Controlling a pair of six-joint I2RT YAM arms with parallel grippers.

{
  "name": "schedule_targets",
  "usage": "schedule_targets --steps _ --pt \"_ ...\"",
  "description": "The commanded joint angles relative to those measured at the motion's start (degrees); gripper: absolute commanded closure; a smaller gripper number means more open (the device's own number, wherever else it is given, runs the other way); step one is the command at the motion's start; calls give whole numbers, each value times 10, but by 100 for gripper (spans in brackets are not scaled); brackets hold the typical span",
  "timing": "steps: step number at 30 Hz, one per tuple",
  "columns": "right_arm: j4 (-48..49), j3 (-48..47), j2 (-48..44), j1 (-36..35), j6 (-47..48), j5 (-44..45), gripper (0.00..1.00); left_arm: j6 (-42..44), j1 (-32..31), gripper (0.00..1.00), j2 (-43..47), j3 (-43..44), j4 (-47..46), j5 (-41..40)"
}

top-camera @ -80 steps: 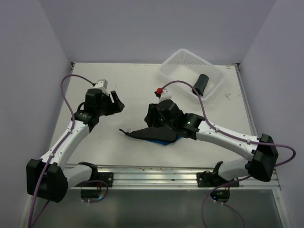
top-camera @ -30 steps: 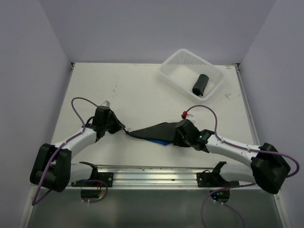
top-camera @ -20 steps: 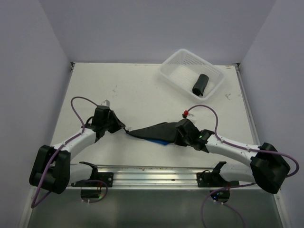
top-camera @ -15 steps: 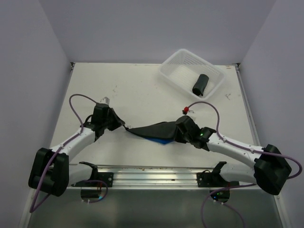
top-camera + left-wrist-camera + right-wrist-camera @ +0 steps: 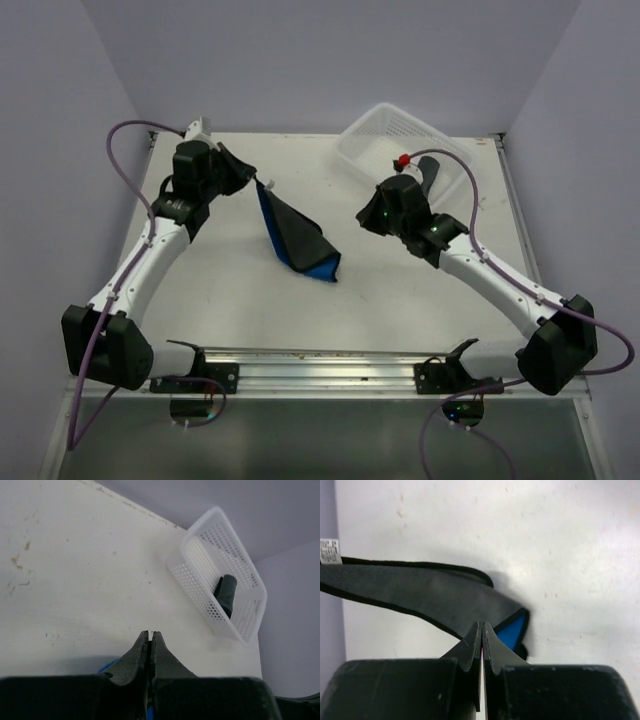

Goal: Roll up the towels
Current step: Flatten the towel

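Observation:
The blue towel (image 5: 295,235) hangs by its upper corner from my left gripper (image 5: 250,180), which is shut on it and raised over the far left of the table. Its dark side faces the camera, and the blue lower corner lies near the table's middle. My right gripper (image 5: 365,217) is shut with nothing in it, a little to the right of the cloth. In the right wrist view the towel (image 5: 420,592) lies beyond the closed gripper (image 5: 482,625). A dark rolled towel (image 5: 227,594) lies in the basket. In the left wrist view the gripper (image 5: 150,634) shows blue cloth beneath it.
The white perforated basket (image 5: 375,130) stands at the far right corner, partly behind the right arm. A metal rail (image 5: 320,365) runs along the near edge. Grey walls close in the table on three sides.
The right gripper closed, let go of the towel and moved away toward the basket. The left arm lifted its corner up and back to the far left, so the towel now hangs.

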State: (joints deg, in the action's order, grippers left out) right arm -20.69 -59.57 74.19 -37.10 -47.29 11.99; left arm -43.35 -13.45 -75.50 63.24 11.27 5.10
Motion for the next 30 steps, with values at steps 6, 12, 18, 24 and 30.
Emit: schedule_targets --steps 6,12,18,24,30 --pt "6 -24 -11 27 17 -71 93 21 30 100 23 17 35 27" --pt "134 118 2 26 -11 -161 82 27 29 100 108 -159 -6 53" --pt "175 103 52 21 45 -237 71 66 23 100 151 -179 -37 158" --pt "182 71 73 20 54 -220 58 91 -53 100 179 -105 16 116" --pt "189 -11 142 23 139 -272 54 45 -63 100 282 -145 97 63"
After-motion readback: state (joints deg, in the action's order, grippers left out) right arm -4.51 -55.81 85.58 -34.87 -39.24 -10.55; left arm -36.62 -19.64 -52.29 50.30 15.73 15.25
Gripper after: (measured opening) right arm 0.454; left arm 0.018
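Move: The left gripper already holds one corner of the towel about 22 cm over the table; the towel's middle hangs some 9 cm to its right, 5 cm back and 12 cm below, and its free end about 16 cm right, 11 cm back and 20 cm down. From the shut, empty right gripper the towel's middle is roughly 15 cm left, 3 cm ahead and 6 cm down, its free end 7 cm left, 2 cm back and 15 cm down. The basket stands about 27 cm ahead of the right gripper, 15 cm right, 13 cm down. Keep the towel corner pinched in the left gripper and shake it: a little up, down and back to about 9 cm lower, then up again while drawing farther back and slightly right, turning clockwise. Raise the right gripper briefly, drop it some 14 cm, then ease up and forward, leftwards towards the towel's free end, opening to nearly half and turning about 20 degrees counter-clockwise. ##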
